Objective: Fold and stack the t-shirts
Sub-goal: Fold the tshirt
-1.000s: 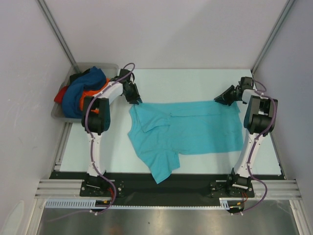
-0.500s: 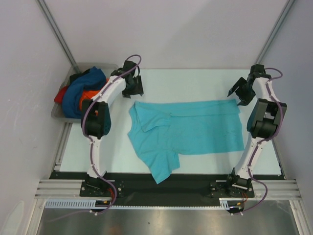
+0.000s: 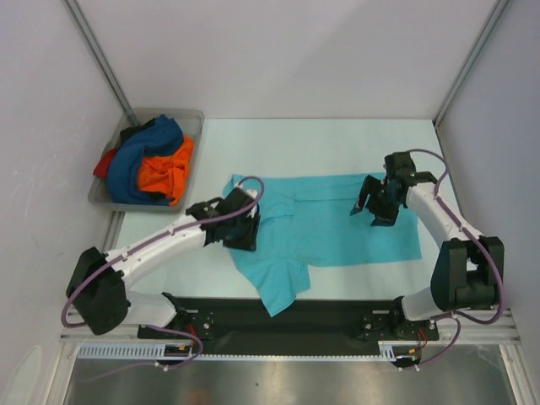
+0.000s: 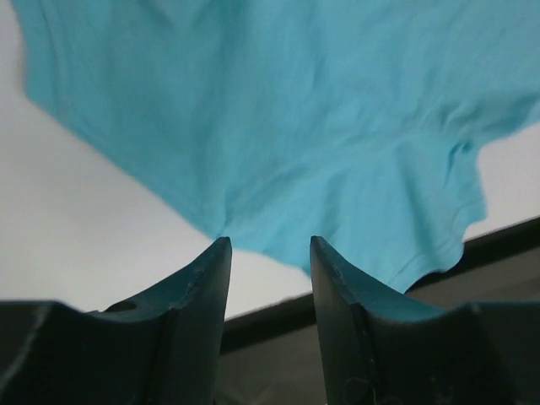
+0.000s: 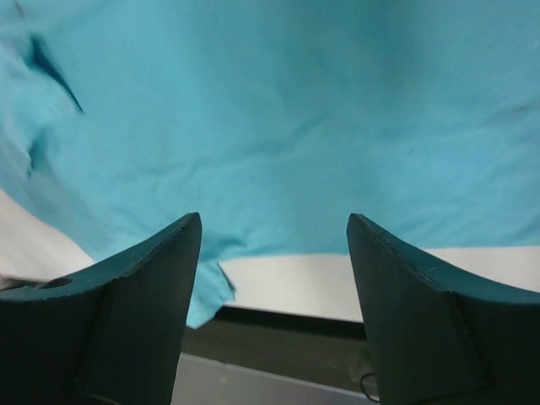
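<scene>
A turquoise t-shirt (image 3: 337, 228) lies spread flat on the table, one sleeve hanging toward the near edge. My left gripper (image 3: 243, 236) hovers over the shirt's left part, open, with nothing between its fingers (image 4: 207, 283); the left wrist view shows the cloth (image 4: 278, 126) beyond the tips. My right gripper (image 3: 375, 205) hangs over the shirt's right part, jaws wide and open, empty, and the right wrist view is filled with turquoise cloth (image 5: 278, 118). Dark blue (image 3: 139, 164), orange (image 3: 166, 171) and red (image 3: 103, 163) t-shirts lie heaped at the back left.
A grey tray (image 3: 103, 199) at the back left corner holds the heaped shirts. A black strip (image 3: 337, 305) runs along the table's near edge by the arm bases. White walls and slanted posts close in the sides and back.
Both grippers let go of the shirt's far corners, rose, then swung toward the near side and now hang over the shirt. The right jaws opened wide; the left jaws opened, then narrowed somewhat.
</scene>
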Tool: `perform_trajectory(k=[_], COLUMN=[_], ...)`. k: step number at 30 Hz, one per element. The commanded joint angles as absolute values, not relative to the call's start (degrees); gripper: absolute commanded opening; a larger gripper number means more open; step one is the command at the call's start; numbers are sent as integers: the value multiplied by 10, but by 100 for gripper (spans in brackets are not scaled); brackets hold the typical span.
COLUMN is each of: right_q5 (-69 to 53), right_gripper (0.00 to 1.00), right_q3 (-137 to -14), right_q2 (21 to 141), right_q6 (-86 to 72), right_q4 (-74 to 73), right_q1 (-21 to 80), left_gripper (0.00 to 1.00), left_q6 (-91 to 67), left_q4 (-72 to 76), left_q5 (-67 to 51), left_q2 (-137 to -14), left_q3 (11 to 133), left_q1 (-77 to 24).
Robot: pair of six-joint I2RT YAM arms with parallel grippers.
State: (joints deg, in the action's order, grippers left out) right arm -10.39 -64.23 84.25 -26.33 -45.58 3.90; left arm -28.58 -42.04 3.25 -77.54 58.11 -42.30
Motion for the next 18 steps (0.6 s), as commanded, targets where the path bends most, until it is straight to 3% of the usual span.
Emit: perform_trajectory(k=[1,5,14,18], right_q5=[-150,-158,-195,-198], right_gripper=[75,75,74,74], right_q3=[-594,-556,-490,-489], right_q2=[788,742,699,705], right_q6=[-288,-270,-259,-251], right_q4=[-424,-429,-431,-421], right_q1=[46,47,25,22], left_gripper=[48,47,48,45], left_q6=[-345,-394,-471,-560], left_q4=[-424,-377,-327,-303], left_q5=[-10,-70,-217,-202], left_q2=[-711,-653,-659,-622], left_q3=[495,401,357,325], left_q1=[-456,-473,-493,-496])
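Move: The left hand hovers half open over the shirt's left part. The near sleeve, which spills over the table's front edge, has its middle about 16 cm back, 7 cm to the right and 10 cm below. The already folded far sleeve lies roughly 16 cm ahead and 4 cm right. From the right hand, the middle of the shirt body's near edge is some 14 cm back, straight below that line, 10 cm down; its near right corner is 13 cm back, 11 cm right. The left hand swings back about 13 cm over the shirt's left part towards the near sleeve, sinking some 5 cm early on and then easing off, while the wrist tips the fingers some 25 degrees back to point nearly straight down, still half open. The right hand, kept wide open, draws back about 7 cm towards the near edge of the shirt body and stays above the cloth, neither gripper closing on anything. ##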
